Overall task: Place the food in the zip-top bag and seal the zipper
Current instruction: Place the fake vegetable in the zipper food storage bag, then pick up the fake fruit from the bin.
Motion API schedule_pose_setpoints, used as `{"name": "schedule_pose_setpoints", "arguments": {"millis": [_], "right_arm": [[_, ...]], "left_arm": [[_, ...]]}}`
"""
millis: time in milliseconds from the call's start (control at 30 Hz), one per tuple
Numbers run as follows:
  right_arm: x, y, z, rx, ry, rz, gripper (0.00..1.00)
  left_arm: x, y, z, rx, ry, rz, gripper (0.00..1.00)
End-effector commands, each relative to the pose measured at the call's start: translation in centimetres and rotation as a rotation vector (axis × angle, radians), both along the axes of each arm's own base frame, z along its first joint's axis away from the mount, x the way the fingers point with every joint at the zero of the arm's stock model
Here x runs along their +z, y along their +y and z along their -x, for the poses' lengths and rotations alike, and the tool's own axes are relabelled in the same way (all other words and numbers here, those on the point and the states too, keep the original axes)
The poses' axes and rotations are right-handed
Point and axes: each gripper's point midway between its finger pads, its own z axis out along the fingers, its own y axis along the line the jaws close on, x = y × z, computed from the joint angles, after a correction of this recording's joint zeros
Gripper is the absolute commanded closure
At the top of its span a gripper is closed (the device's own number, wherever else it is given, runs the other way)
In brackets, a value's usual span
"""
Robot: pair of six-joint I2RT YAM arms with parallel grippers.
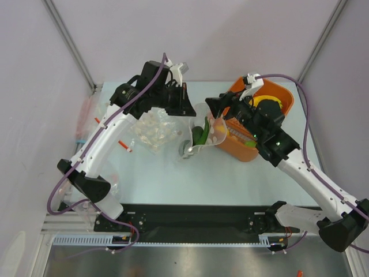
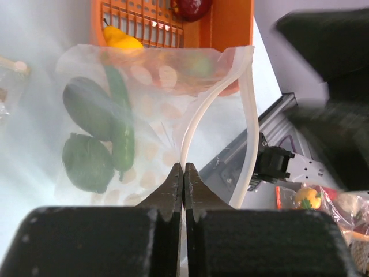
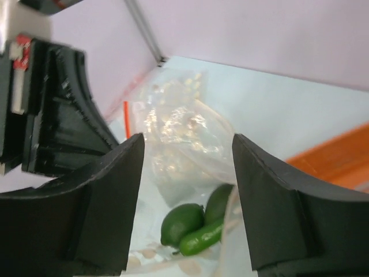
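Observation:
The dotted zip-top bag (image 1: 209,134) hangs open between my grippers, next to the orange basket. Inside it are a green avocado (image 2: 86,107), a green chili (image 2: 119,124) and a lime (image 2: 86,163); they also show in the right wrist view, the lime (image 3: 181,224) beside the chili (image 3: 202,240). My left gripper (image 2: 184,168) is shut on the bag's zipper strip (image 2: 193,127) and holds the mouth up; it also shows in the top view (image 1: 185,109). My right gripper (image 1: 215,112) is open and empty just above the bag's mouth, and its jaws (image 3: 187,141) stand wide apart. A yellow pear (image 2: 121,38), a dark red apple (image 2: 193,6) and a banana (image 1: 271,101) lie in the basket.
The orange basket (image 1: 275,88) stands at the back right, touching the bag. A plain clear bag with pale contents (image 1: 153,131) and a red strip (image 1: 124,144) lies left of the dotted bag; it also shows in the right wrist view (image 3: 173,124). More plain bags lie at the far left edge (image 1: 86,118).

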Motion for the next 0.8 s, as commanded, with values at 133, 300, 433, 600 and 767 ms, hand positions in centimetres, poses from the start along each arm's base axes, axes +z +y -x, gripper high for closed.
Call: {"name": "schedule_pose_setpoints", "arguments": {"millis": [133,300,433,600,767], "right_arm": [[-1.4,-7.2,-3.6,-0.34,0.281,0.067,0.32],[-4.2,-12.9,-4.8,-0.593,0.464,0.056,0.26],[-7.9,-16.0,-4.4,-0.739,0.621,0.128,0.21],[-12.2,-18.2,-4.7,-0.875,0.793,0.189,0.13],[-15.3,-19.2,-4.7,-0.939,0.899,0.25,0.1]], "left_arm": [[2.0,1.2,-1.0,0.024,-0.09,0.003,1.0],[1.7,1.3,-1.0,0.03,-0.089,-0.001,1.0],[1.8,1.2,-1.1,0.032,-0.091,0.004,1.0],[1.7,1.2,-1.1,0.035,-0.094,0.005,1.0],[1.5,1.1,-1.1,0.033,-0.09,0.011,1.0]]}}
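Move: Off to the right hand's right and below it is the orange basket, its middle about 13 cm ahead, 19 cm right and 28 cm down. Inside, at about that depth, the green round vegetable is 3 cm ahead and 18 cm right, the yellow pear 8 ahead and 8 right, the dark red fruit 11 ahead and 23 right. From the left hand, the basket's middle is some 16 cm ahead, 26 cm right and 24 cm lower. Swinging away empty from the bag's mouth, the right hand sweeps about 18 cm to its right, edging forward early on; after a small rise it dives some 15 cm to come over the basket. The wrist turns clockwise and tips the fingers from level to steeply forward and down, each by roughly 50 degrees, as they spread wider. The left hand still pinches the bag's edge, easing slightly forward and left. ##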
